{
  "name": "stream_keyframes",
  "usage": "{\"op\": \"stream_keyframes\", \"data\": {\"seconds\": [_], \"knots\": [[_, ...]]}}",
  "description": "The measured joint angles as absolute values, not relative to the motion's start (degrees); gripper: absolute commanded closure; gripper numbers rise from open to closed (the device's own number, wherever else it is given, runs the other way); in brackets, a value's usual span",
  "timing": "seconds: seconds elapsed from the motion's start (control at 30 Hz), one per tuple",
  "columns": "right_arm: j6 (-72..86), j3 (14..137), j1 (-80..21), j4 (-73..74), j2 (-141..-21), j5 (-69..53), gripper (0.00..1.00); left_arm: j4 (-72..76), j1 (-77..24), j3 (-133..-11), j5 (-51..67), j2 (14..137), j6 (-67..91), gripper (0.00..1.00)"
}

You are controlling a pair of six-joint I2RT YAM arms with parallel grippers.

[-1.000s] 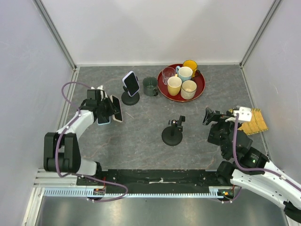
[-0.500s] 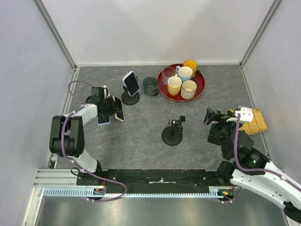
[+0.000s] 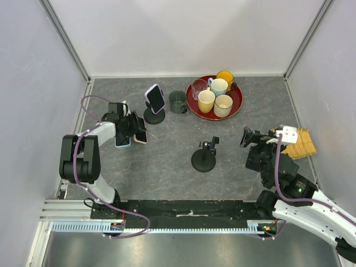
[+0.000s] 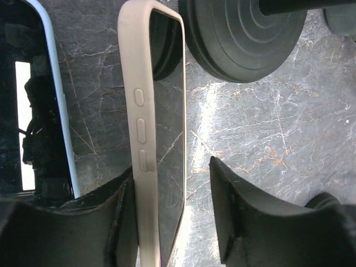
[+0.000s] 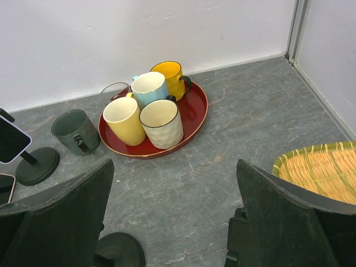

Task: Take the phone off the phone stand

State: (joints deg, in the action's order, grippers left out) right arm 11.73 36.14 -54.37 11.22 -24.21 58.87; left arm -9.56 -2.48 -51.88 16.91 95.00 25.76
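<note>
A white-cased phone point(image 3: 139, 132) stands on its long edge on the table between my left gripper's point(image 3: 132, 129) jaws. In the left wrist view the phone point(image 4: 156, 133) rests against the left finger point(image 4: 119, 217). The right finger point(image 4: 233, 206) stands apart from its screen, so the left gripper point(image 4: 169, 175) is open. A blue-cased phone point(image 3: 122, 140) lies flat just to its left, and also shows in the left wrist view point(image 4: 53, 100). A third phone point(image 3: 155, 98) sits on a black stand point(image 3: 154, 117). A second stand point(image 3: 203, 158) is empty. My right gripper point(image 3: 253, 137) is open and empty.
A dark green mug point(image 3: 177, 102) stands beside the occupied stand. A red tray point(image 3: 237, 103) with several cups and a glass sits at the back. A bamboo mat point(image 3: 300, 143) lies at the right wall. The left wall is close to my left arm.
My left arm's elbow has swung up and inward while the gripper stayed by the white-cased phone, which sits slightly lower. The right arm has not moved.
</note>
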Motion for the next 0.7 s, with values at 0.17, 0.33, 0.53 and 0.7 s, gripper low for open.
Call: {"op": "stream_keyframes", "data": {"seconds": [0.17,0.33,0.53,0.7], "knots": [[11.73,36.14,-54.37,11.46,-24.16,58.85,0.02,-11.07,-2.48,-52.77,16.1,95.0,24.93,0.31],[11.99,36.14,-54.37,12.34,-23.92,58.85,0.01,-12.53,-2.48,-54.17,14.68,95.0,23.46,0.27],[12.95,36.27,-54.37,14.55,-23.53,58.83,0.02,-14.28,-2.48,-54.92,12.08,95.0,21.5,0.26],[13.91,36.73,-54.37,15.84,-23.29,58.81,0.02,-14.96,-2.44,-55.53,11.68,95.37,20.56,0.25]]}}
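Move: Just under the left hand, the tan-framed phone leans with its button edge raised, its middle about 2 cm ahead and 3 cm lower, neither left nor right. The blue-framed phone lies some 9 cm to the hand's left and 1 cm ahead. A loaded phone stand's base is about 9 cm ahead and 7 cm right, the green mug 14 cm ahead and 19 cm right. From the right hand the tan phone is roughly 15 cm ahead, 51 cm left and 28 cm below. Easing leftward about 2 cm, towards the blue-framed phone and at nearly the same height, the left hand opens its already parted fingers further, to about three quarters of full width, and rolls some 5 to 10 degrees so that its left side rises. The left finger stays against the tan phone's raised button edge, letting that edge down. ##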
